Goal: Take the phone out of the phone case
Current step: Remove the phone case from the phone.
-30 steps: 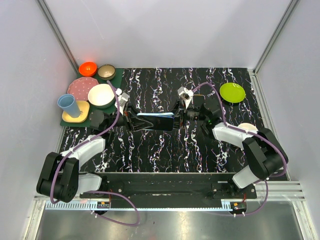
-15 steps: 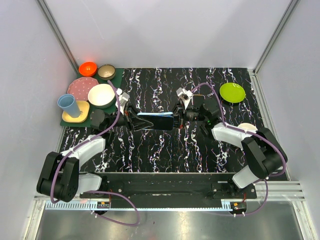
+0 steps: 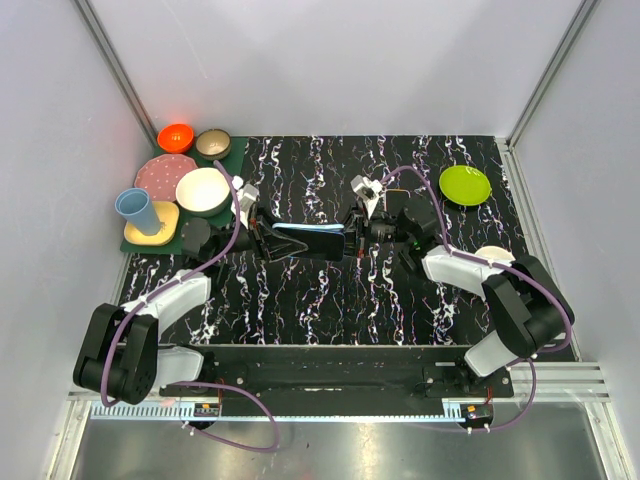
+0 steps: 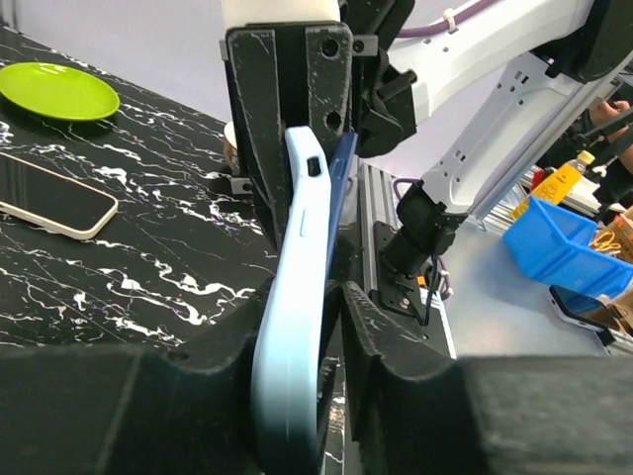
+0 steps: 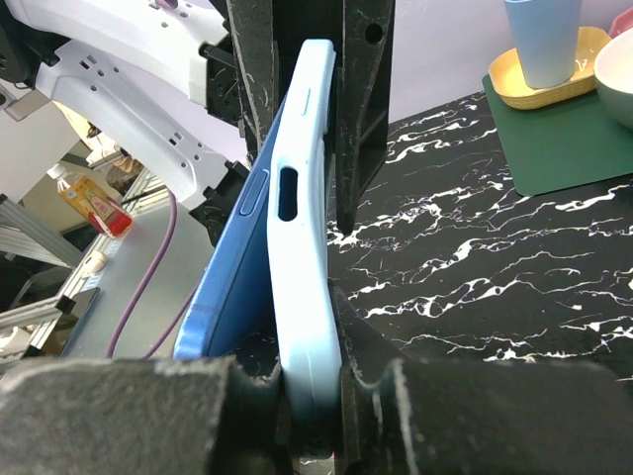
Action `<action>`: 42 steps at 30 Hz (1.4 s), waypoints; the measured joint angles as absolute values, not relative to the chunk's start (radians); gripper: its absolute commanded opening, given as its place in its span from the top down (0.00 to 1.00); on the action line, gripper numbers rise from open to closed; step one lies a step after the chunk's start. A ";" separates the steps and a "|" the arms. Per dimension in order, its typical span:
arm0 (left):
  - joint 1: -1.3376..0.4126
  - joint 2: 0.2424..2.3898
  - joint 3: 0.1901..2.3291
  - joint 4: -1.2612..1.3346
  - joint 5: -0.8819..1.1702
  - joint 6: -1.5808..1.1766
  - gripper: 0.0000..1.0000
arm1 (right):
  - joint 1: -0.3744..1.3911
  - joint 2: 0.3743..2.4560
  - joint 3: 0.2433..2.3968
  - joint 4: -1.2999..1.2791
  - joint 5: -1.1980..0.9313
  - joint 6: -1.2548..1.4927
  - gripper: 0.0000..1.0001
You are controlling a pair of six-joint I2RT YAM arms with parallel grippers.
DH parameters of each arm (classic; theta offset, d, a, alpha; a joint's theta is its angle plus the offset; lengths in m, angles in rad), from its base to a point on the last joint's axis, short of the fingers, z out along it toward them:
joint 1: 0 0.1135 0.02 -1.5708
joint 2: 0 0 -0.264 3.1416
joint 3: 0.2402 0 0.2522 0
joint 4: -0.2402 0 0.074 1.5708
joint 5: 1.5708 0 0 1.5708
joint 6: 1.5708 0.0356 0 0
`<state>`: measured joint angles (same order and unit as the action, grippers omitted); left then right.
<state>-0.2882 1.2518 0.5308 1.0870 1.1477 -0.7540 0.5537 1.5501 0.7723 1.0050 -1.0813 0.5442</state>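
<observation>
A light blue phone case [image 3: 312,236] hangs level above the middle of the table between both grippers. My right gripper [image 5: 309,341] is shut on one end of the case [image 5: 302,247]. At that end the darker blue phone [image 5: 232,267] leans out of the case, outside the jaws. My left gripper [image 4: 302,297] stands around the other end of the case [image 4: 295,297]. There the case rests against one finger, with a thin gap at the other finger. A strip of the phone [image 4: 339,168] shows beside the case. Seen from above, the left gripper [image 3: 272,240] and right gripper [image 3: 352,236] face each other.
A lime green plate [image 3: 465,185] lies at the back right. A second phone [image 4: 49,203] lies flat on the black marbled table [image 3: 330,300]. At the back left a green mat [image 3: 232,160] carries bowls, plates and a blue cup [image 3: 135,210].
The right gripper has closed on the case's end and shifted slightly left. The left jaws have eased a little apart. The phone and case hang in the same place.
</observation>
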 measured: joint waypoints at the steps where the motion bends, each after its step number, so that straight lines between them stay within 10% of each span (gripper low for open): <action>1: -0.288 1.252 0.531 1.086 1.142 -0.749 0.65 | 0.556 1.550 0.773 1.005 -1.080 0.550 1.00; 27: -0.278 1.250 0.538 1.024 1.073 -0.677 0.09 | 0.562 1.557 0.776 1.005 -1.068 0.681 1.00; 42: -0.273 1.199 0.538 1.020 1.047 -0.654 0.01 | 0.563 1.586 0.791 0.934 -1.068 0.668 1.00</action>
<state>-0.2733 1.1992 0.5385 1.0203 1.0466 -0.6540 0.5632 1.5860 0.7910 0.9344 -1.0676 0.6678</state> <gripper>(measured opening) 0.984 0.169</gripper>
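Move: The phone in its light-blue case spans the two hands, its middle about 4 cm to the left hand's right and 2 cm lower; from the right hand it lies some 6 cm left and 2 cm lower. The phone's right end already stands out of the case on the robot's side. The cream-cased phone lies on the table about 21 cm ahead and 19 cm right of the right hand, 24 cm down; the white dish is roughly 30 cm ahead and 33 cm left of the left hand. The left hand spreads its barely parted fingers to full width and lets go of the case's left end, easing about 2 cm forward with a slight counter-clockwise turn, then rising a little over 1 cm with the opened fingers still standing on either side of the case. The right hand keeps its pinch on the light-blue case at the other end, rolling its top edge roughly 10 degrees away from the robot nearly in place, then lowering the case about 1 cm as the left hand rises. ##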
